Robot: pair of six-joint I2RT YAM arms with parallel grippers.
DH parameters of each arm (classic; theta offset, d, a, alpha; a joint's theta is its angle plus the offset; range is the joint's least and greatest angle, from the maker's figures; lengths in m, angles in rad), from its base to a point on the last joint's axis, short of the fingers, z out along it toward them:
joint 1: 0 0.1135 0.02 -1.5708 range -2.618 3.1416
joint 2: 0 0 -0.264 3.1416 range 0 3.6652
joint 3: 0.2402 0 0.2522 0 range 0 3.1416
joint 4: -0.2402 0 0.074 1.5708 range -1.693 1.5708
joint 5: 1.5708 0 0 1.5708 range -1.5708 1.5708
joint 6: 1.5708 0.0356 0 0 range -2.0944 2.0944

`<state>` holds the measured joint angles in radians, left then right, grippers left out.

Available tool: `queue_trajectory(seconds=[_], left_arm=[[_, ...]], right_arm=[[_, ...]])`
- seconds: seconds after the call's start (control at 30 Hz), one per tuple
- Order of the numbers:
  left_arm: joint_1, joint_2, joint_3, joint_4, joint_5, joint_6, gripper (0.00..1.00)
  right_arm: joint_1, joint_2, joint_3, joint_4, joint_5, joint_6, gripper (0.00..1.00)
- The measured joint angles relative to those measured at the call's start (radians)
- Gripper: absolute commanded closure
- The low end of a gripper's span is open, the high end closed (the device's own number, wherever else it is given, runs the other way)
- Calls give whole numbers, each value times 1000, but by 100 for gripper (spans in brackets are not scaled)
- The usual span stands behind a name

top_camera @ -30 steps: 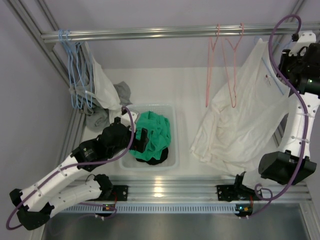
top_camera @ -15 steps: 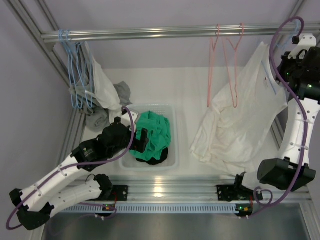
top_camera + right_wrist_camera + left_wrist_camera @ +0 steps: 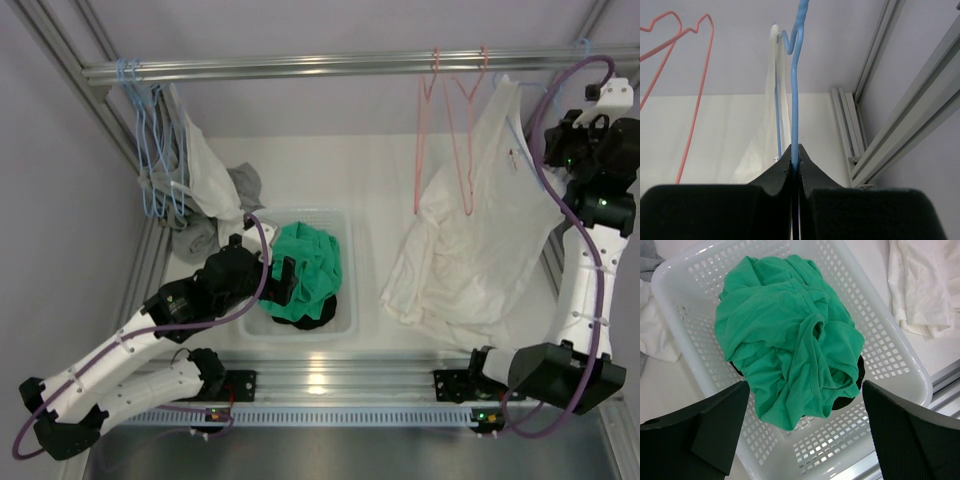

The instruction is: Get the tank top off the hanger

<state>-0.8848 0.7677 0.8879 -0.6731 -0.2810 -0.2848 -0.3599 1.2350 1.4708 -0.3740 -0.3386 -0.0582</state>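
Observation:
A white tank top (image 3: 470, 240) hangs from a blue hanger (image 3: 796, 90) at the right end of the rail, and its lower part lies crumpled on the table. My right gripper (image 3: 795, 150) is shut on the hanger's blue wire just below the hook, and the tank top's strap (image 3: 783, 100) shows right behind it. In the top view the right gripper (image 3: 578, 148) is high up beside the garment's shoulder. My left gripper (image 3: 802, 390) is open above a green garment (image 3: 790, 335), with nothing between its fingers.
The green garment fills a white perforated basket (image 3: 344, 228) in the middle of the table. Two bare pink hangers (image 3: 445, 130) hang on the metal rail (image 3: 300, 68). Blue hangers with grey and white clothes (image 3: 165, 160) hang at the left. Frame posts stand close on the right.
My right gripper has shut on the blue hanger wire and shifted a little to the left, and the tank top's shoulder has swung left with it. The left arm has not moved.

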Motion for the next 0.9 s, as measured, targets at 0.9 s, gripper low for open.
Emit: queue_trajectory(seconds=[0.9], left_arm=[[0, 29, 0, 8, -4, 1, 1]], right_arm=[[3, -274, -230, 183, 87, 49, 100]])
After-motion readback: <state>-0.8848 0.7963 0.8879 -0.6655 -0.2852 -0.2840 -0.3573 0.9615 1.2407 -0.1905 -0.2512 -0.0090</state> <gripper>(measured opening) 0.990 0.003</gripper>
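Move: The right hand already pinches the blue hanger; the rod it hooks over crosses roughly 14 cm above and 6 cm ahead of these fingers. From this hand the white tank top's middle lies about 10 cm left, 3 cm back and 25 cm below, and the pink hangers hang some 14 cm left and 4 cm ahead, about 5 cm higher. From the left hand, that part of the rod is about 36 cm right, 25 ahead and 32 above. Still pinching the blue hanger, the right hand pulls back about 7 cm, rising 3, then eases slightly forward. ##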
